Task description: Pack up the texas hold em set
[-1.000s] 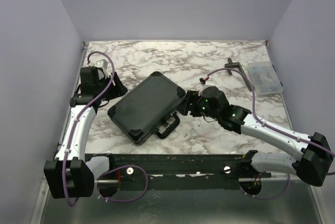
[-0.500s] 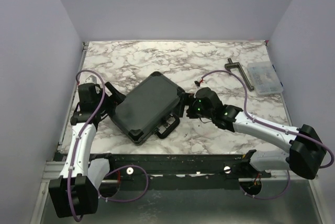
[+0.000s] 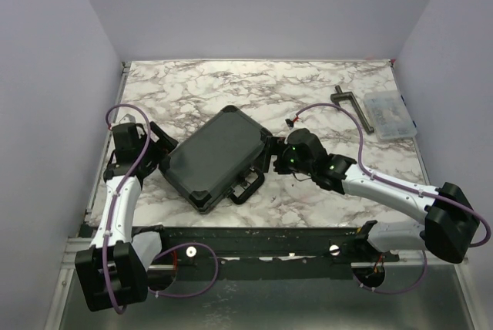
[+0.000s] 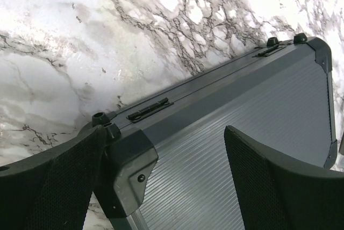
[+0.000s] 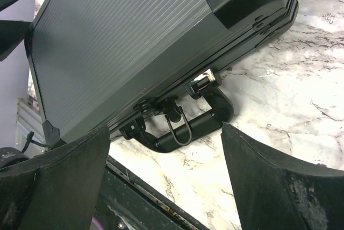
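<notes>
The black case (image 3: 218,155) of the texas hold em set lies shut and flat on the marble table, turned diagonally, its handle (image 3: 248,186) facing the near edge. My left gripper (image 3: 159,147) is open at the case's left corner. In the left wrist view its fingers (image 4: 54,184) straddle the corner cap (image 4: 127,170) above the ribbed lid (image 4: 242,106), one finger right against the cap. My right gripper (image 3: 273,156) is open at the case's right side. In the right wrist view the handle (image 5: 185,129) lies just beyond the open gripper (image 5: 166,184), with bare marble between the fingers. Chips, dice and cards are out of view.
A clear plastic compartment box (image 3: 390,114) and a dark T-shaped clamp (image 3: 353,106) lie at the back right. A small dark bit (image 3: 293,120) sits on the near side of the right gripper. A black rail (image 3: 269,241) runs along the near table edge. Lilac walls close in three sides.
Both grippers have opened wider. The left gripper moved from the case's far-left edge toward me to its left corner. The right arm shifted a little nearer and lower.
</notes>
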`<control>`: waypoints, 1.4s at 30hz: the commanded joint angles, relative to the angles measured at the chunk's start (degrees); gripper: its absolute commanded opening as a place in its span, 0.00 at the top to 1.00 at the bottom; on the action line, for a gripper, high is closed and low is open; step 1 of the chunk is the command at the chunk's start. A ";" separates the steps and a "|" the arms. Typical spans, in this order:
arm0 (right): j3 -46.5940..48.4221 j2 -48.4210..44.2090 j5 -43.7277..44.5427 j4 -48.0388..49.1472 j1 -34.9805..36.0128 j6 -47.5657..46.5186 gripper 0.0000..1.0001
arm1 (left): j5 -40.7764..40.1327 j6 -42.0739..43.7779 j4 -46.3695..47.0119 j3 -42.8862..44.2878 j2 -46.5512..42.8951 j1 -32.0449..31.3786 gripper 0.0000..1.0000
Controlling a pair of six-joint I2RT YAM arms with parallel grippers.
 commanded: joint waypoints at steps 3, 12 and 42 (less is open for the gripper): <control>-0.92 -0.60 0.06 0.81 0.16 -0.03 0.12 | 0.66 -0.84 0.69 -2.12 0.67 0.60 0.08; -0.22 0.13 0.00 0.82 0.17 -0.61 0.12 | 2.14 -2.69 0.97 -6.88 -3.32 0.54 0.07; 2.30 -2.57 5.09 -4.76 0.16 -3.75 0.12 | 1.99 -1.45 -3.48 -7.73 -13.91 -17.33 0.14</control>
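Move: The closed case's left corner sits almost under the open left gripper, about 3 cm to its left, 1 cm back and some 4 cm below. The lid's middle is roughly 12 cm to the left hand's right and level with it, and the case's handle some 21 cm right and 8 cm back, lower down. From the right hand, the same left corner lies about 29 cm to the left, roughly level fore and aft, and 5 cm lower. With its fingers kept wide open, the left hand first sinks about 2.5 cm over the case's left corner while easing back a little, so that its left finger comes down on the outer side of that corner. It then sweeps right some 6.5 cm and farther back, about 4 cm back in all, turning roughly 10 degrees clockwise as the left finger pushes the corner along, while the right hand stays almost in place near the handle, open, until a slight drift right at the end. ##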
